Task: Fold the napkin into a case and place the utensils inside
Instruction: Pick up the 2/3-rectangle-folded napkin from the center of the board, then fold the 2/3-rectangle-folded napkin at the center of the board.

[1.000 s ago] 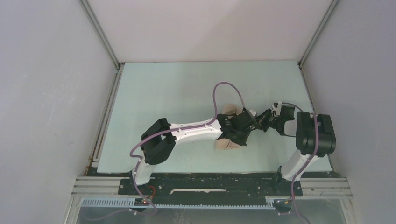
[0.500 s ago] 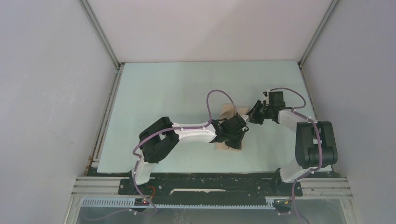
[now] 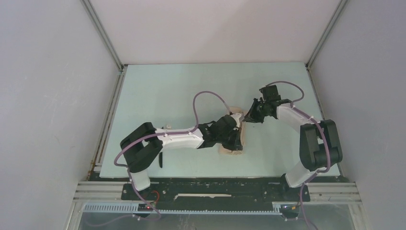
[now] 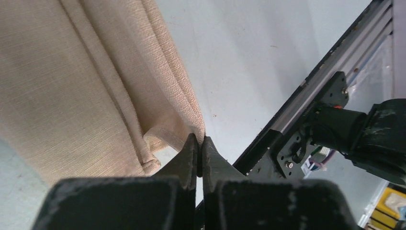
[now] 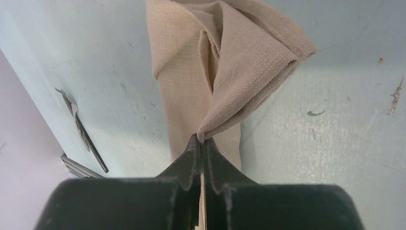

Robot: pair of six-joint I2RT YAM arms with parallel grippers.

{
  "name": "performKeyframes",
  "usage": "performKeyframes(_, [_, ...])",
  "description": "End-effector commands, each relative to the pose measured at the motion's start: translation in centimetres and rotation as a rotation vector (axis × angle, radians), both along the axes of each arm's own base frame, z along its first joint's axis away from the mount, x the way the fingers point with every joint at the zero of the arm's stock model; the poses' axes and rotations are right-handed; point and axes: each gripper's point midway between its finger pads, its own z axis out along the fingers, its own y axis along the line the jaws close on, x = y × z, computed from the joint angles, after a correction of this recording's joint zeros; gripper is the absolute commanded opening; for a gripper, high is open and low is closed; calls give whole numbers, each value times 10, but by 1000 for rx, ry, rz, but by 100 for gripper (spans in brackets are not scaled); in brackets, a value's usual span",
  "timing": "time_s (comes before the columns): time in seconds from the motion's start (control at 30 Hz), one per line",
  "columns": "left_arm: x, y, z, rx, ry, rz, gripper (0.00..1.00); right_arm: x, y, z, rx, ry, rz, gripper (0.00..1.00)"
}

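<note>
The beige napkin (image 3: 234,143) lies as a narrow folded strip mid-table, running near to far. My left gripper (image 4: 198,139) is shut, pinching the layered edge at the napkin's (image 4: 72,86) near corner. At the far end my right gripper (image 5: 202,140) is shut on a lifted corner of the napkin (image 5: 239,57), which bunches in loose folds above the flat strip. In the top view the left gripper (image 3: 238,140) and the right gripper (image 3: 250,114) sit at opposite ends of the strip. The silver fork (image 5: 75,120) and black knife (image 5: 95,155) lie together to the left; the knife (image 3: 161,160) shows by the left arm's base.
The pale green table (image 3: 191,91) is boxed in by white walls on three sides. An aluminium rail (image 4: 306,91) runs along the near edge, with the right arm's base (image 4: 378,139) beside it. The left arm's cable (image 3: 206,98) arcs above the table.
The right gripper has moved farther away and leftward with the napkin corner. The left arm has swung left and stretched out low. The napkin now lies as a narrower strip.
</note>
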Motion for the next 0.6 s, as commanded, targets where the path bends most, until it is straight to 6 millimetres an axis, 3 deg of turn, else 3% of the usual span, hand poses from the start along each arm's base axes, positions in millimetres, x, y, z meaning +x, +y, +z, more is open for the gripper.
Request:
performKeyframes(0.0, [-5, 5, 29, -110, 21, -3, 0, 15, 5, 15, -58, -50, 12, 0])
performKeyframes(0.17, [0, 21, 35, -149, 7, 32, 0, 17, 17, 19, -75, -46, 28, 0])
performKeyframes(0.37, [0, 42, 27, -167, 32, 59, 0, 20, 36, 19, -79, -37, 55, 0])
performKeyframes(0.57, [-8, 36, 31, -236, 92, 32, 1, 25, 39, 18, -85, -36, 54, 0])
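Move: Between the two shut grippers the folded napkin's middle lies some 8 cm ahead of the left hand, 3 cm to its left and 4 cm below. The knife is about 37 cm to the left of that hand, level with it and 6 cm below, with the fork crossing it about 2 cm farther out. From the right hand, the napkin's middle is roughly 5 cm back, 6 cm to the left and 4 cm below. Carrying the napkin between them, both hands sweep left together towards the knife and fork, the left by about 5 cm and the right by about 4 cm, at almost the same height and slowing at the end. The left still pinches the near end of its raised right-hand edge, the right keeps its pinch farther out, and both wrists turn a few degrees counter-clockwise. ##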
